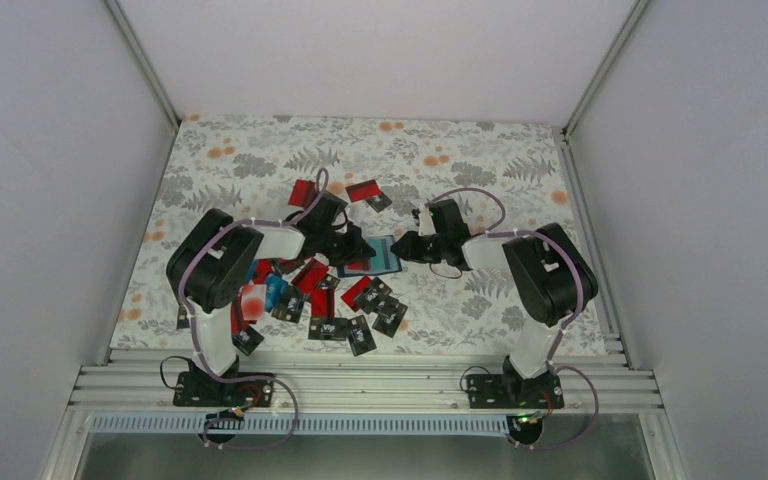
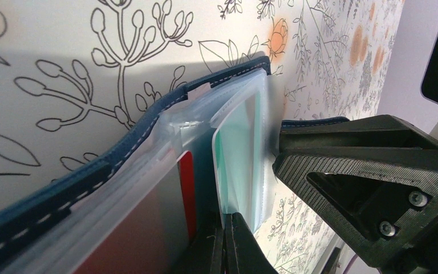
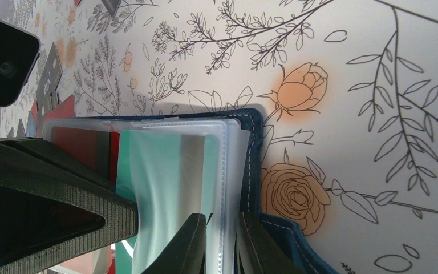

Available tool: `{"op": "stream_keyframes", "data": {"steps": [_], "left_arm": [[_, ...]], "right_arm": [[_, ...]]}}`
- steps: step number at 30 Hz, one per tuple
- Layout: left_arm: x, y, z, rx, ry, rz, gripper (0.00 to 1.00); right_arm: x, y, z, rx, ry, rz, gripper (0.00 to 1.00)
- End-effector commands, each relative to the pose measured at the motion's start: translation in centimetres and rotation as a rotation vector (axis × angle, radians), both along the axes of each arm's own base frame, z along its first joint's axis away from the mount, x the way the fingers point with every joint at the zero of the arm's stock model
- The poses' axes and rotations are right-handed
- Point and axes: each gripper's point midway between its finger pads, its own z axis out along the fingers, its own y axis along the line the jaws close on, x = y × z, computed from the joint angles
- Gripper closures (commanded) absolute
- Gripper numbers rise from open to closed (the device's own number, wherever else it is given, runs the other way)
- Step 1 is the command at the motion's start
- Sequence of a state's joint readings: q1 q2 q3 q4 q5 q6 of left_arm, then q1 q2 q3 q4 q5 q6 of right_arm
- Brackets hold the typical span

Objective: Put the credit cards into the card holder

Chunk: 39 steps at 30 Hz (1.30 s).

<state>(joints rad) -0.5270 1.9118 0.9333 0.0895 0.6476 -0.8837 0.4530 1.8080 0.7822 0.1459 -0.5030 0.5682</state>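
The card holder [image 1: 385,256] lies open mid-table between both grippers, with a navy stitched cover [image 2: 148,123] and clear sleeves. My left gripper [image 2: 228,222] is shut on a clear sleeve with a teal credit card [image 2: 236,165] inside. A red card [image 2: 186,182] is in the sleeve beside it. My right gripper [image 3: 222,228] is shut on the sleeves' seam at the holder's navy edge [image 3: 255,148]. The teal card [image 3: 126,154] shows through the plastic there. Several loose credit cards [image 1: 310,295] lie in a pile near the left arm.
Two red cards [image 1: 365,190] [image 1: 303,192] lie beyond the grippers on the flowered mat. White walls and metal rails [image 1: 585,240] close in the table. In each wrist view the other arm's finger [image 2: 365,171] [image 3: 51,200] is close to the holder.
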Motion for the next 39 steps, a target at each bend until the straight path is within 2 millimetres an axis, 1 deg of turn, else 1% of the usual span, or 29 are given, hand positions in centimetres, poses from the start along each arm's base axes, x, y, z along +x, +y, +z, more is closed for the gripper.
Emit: {"op": "stream_keyframes", "data": {"steps": [1,6,9,14,17,25,33,35,39], "left_arm": [[-0.9,0.1,-2.3,0.074,0.045,0.000,0.98],[-0.8,0.2,-2.1,0.075,0.029,0.020,0.97],[-0.7,0.1,-2.1,0.086,0.022,0.015,0.91],[-0.6,-0.1,-2.2,0.101,0.022,0.004,0.89],[-0.7,-0.2,-2.0,0.110,0.019,0.001,0.87],[-0.5,0.2,-0.4,0.165,-0.016,-0.002,0.71],[-0.4,0.9,1.5,0.208,-0.056,0.008,0.46],[-0.4,1.0,1.9,0.208,-0.064,0.007,0.41],[-0.4,1.3,2.5,0.226,-0.084,0.004,0.38]], "right_arm": [[-7.5,-2.9,-6.3,-0.154,0.318,0.021,0.83],[-7.6,-2.5,-6.0,-0.128,0.317,0.034,0.82],[-7.6,-2.4,-5.6,-0.117,0.311,0.041,0.82],[-7.5,-2.2,-5.2,-0.108,0.301,0.046,0.81],[-7.4,-2.2,-5.0,-0.107,0.297,0.046,0.81],[-6.8,-2.4,-4.5,-0.128,0.268,0.042,0.81],[-6.1,-2.2,-3.7,-0.127,0.247,0.044,0.81],[-5.9,-2.2,-3.4,-0.125,0.237,0.047,0.81],[-5.5,-1.9,-2.6,-0.115,0.217,0.058,0.81]]}}
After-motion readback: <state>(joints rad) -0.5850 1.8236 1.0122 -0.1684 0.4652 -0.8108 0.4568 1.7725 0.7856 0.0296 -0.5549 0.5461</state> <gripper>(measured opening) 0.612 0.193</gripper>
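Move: At the left hand's nearly shut fingertips is the left edge of the teal card, whose middle lies about 3 cm to the right, 1 cm ahead and 1 cm below. The red card in the next pocket is some 3 cm left and 2 cm back; a loose red card on the table is about 3 cm left and 8 cm back. From the right hand, at the holder's right edge, the teal card is about 3 cm left and 1 cm back. Letting go of the teal card's edge, the left fingers open to over half their range; the hand first dips slightly, then rises about 2 cm, its fingers tipping some 10 degrees steeper. Meanwhile the right hand, its narrow finger gap unchanged around the holder's right edge, drags that edge about 2 cm back towards the robot. ##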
